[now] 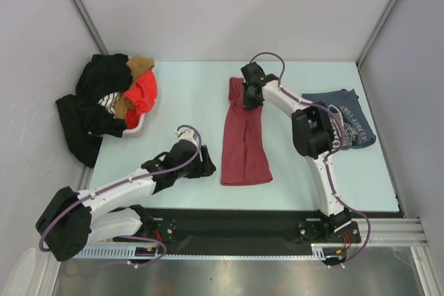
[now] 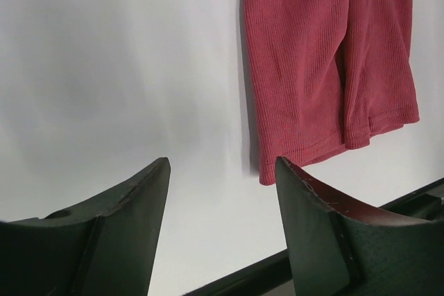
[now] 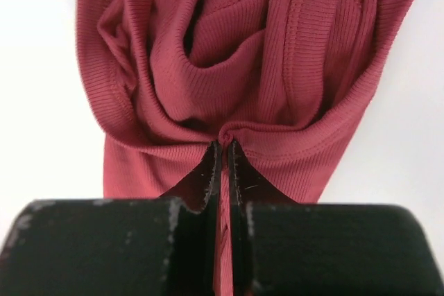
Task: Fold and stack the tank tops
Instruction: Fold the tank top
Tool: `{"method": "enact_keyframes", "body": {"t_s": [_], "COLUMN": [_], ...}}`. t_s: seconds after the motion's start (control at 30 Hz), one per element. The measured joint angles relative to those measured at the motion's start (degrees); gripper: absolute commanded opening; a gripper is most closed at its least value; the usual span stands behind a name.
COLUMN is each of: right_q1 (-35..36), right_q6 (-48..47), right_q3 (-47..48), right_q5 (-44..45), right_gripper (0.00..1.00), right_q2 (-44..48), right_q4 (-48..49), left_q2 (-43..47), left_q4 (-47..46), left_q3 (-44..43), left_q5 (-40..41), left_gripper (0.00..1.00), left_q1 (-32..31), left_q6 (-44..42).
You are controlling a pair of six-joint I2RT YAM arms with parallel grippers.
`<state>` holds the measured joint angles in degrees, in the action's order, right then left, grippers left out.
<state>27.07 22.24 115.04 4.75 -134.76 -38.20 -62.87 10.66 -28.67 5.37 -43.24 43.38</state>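
Note:
The maroon tank top (image 1: 244,140) lies as a long folded strip in the middle of the table, hem toward the near edge. My right gripper (image 1: 248,95) is at its far end, shut on a pinch of the ribbed maroon fabric (image 3: 229,67), which bunches around the fingertips (image 3: 210,164). The blue-grey tank top (image 1: 352,124) with pale lettering lies flat at the right, partly behind the right arm. My left gripper (image 1: 207,166) stands open just left of the maroon top's hem (image 2: 326,67), nothing between its fingers (image 2: 305,206).
A heap of black clothes (image 1: 97,102) with a bright orange-red garment (image 1: 143,93) sits at the far left corner. A black strip (image 1: 243,220) runs along the near table edge. Walls close in on both sides.

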Motion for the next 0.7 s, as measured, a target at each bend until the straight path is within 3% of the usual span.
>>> {"method": "enact_keyframes", "body": {"t_s": [0.1,0.23,0.37,0.5,0.53,0.7], "right_q1": [0.0,0.09,0.09,0.09,0.09,0.26], "right_q6": [0.17,0.24,0.22,0.07,0.0,-0.46], "right_q3": [0.02,0.02,-1.14,-7.72,-9.09,-18.53], "right_q5": [-0.02,-0.04,-0.02,-0.52,-0.66,-1.31], "right_gripper": [0.04,0.29,0.4,0.55,0.63,0.76], "right_q2": [-0.7,-0.74,-0.39,2.91,4.07,14.05], "right_q4": [0.5,1.66,3.61,7.04,7.26,9.22], "left_q2": [-0.17,-1.18,-2.19,-2.23,-2.23,-2.23], "left_q4": [0.15,0.09,0.09,-0.24,-0.24,-0.24], "left_q3": [-0.07,-0.09,-0.09,-0.09,-0.09,-0.09], "left_q5": [0.02,-0.04,-0.09,-0.2,-0.2,-0.22], "left_gripper": [0.68,0.69,0.7,0.7,0.7,0.74], "left_q1": [-0.15,-0.59,-1.07,-1.33,-1.36,-1.92], "left_q6": [0.0,0.0,0.02,0.04,0.04,0.07]}}
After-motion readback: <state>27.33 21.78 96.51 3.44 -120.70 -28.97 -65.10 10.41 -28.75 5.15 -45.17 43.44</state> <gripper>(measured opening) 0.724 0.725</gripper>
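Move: The right hand's shut fingers already pinch the folded edge of the red tank top at its neckline, so that edge lies right at the fingertips, low on the table. The left strap's top stands some 8 cm farther out and 5 cm to the left, the hem about 35 cm straight back. The folded blue top sits roughly 35 cm to the right and 6 cm back. From the left hand, the pinched edge is about 28 cm ahead, 14 cm right and a little below. The right hand lets go of the neckline edge it had pinched, its fingers opening wide while it stays almost in place down at the cloth. Still opening, it then backs off about 4 cm towards the hem and rises some 3 cm, drawing slightly to the right, to hang open over the body of the tank top. ##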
